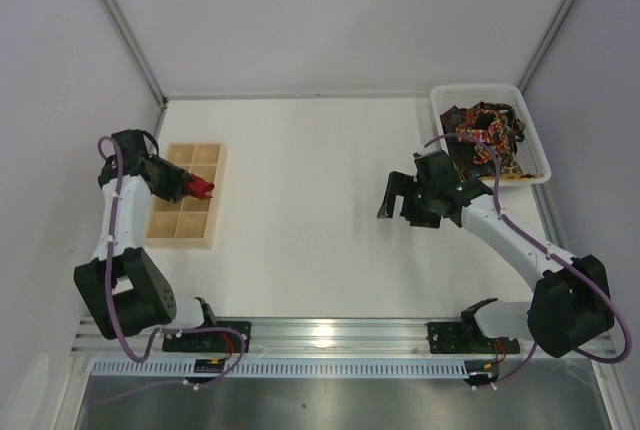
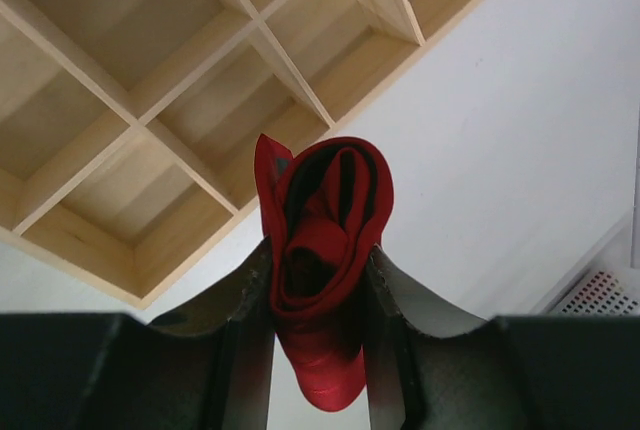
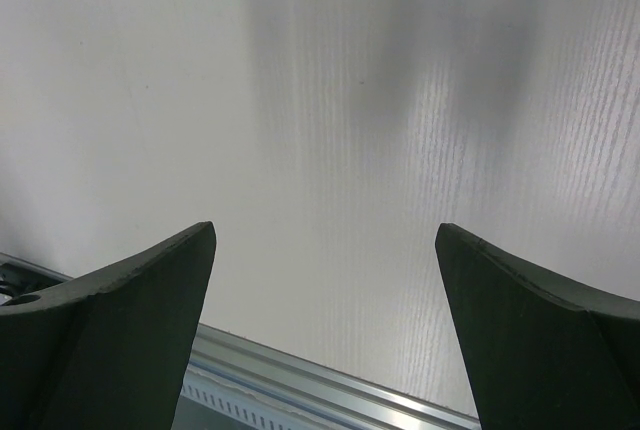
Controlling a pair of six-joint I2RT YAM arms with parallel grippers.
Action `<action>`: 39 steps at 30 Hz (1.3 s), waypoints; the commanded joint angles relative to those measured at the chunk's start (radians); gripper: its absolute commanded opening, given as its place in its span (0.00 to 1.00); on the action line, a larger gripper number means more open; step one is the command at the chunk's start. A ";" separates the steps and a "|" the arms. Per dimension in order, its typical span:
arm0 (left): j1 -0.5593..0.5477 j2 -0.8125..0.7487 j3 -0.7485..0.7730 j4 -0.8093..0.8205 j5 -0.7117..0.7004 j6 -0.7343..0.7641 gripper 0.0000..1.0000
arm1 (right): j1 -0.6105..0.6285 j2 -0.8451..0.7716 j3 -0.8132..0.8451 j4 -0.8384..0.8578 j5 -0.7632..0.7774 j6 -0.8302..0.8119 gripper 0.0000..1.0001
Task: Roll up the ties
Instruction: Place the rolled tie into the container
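Note:
A rolled plain red tie [image 2: 325,250] is pinched between the fingers of my left gripper [image 2: 318,260], which is shut on it. In the top view that red tie [image 1: 201,188] hangs over the right side of a wooden compartment box [image 1: 172,232]. The box's empty cells [image 2: 130,100] fill the upper left of the left wrist view. Several dark patterned ties [image 1: 487,136] lie heaped in a white tray [image 1: 536,145] at the back right. My right gripper [image 1: 402,201] hovers over the table's middle right, open, with only bare table between its fingers [image 3: 130,295].
An aluminium rail [image 1: 330,332] runs along the near edge with both arm bases on it. Grey walls close in the left, right and back sides. The rail [image 3: 300,380] also shows low in the right wrist view.

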 commanded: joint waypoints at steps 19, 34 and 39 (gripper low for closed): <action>0.010 0.175 0.040 0.094 -0.109 -0.043 0.01 | -0.042 -0.003 -0.020 0.029 -0.014 -0.017 1.00; -0.022 0.186 -0.011 0.059 -0.229 -0.063 0.01 | -0.043 -0.004 -0.024 0.029 -0.014 -0.016 1.00; -0.028 0.250 0.039 0.034 -0.221 -0.062 0.00 | -0.043 -0.003 -0.024 0.033 -0.023 -0.010 1.00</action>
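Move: The rolled tie is already pinched in the left gripper. The compartment it is meant for, in the container's right column and second from the near end, has its middle about 10 cm below the left hand, nearly level fore-and-aft and roughly 1 cm left. The next compartment lies some 6 cm farther out, the left-column one about 8 cm left of the target. From the right hand, the target compartment is about 45 cm left and 7 cm ahead. Bring the left gripper forward about 3 cm while sinking and easing left, then draw it back by nearly as much as it drops more steeply, some 8 cm down in all, into the compartment. Keep the fingers closed on the rolled tie and tip them 10 to 15 degrees nearer vertical. ##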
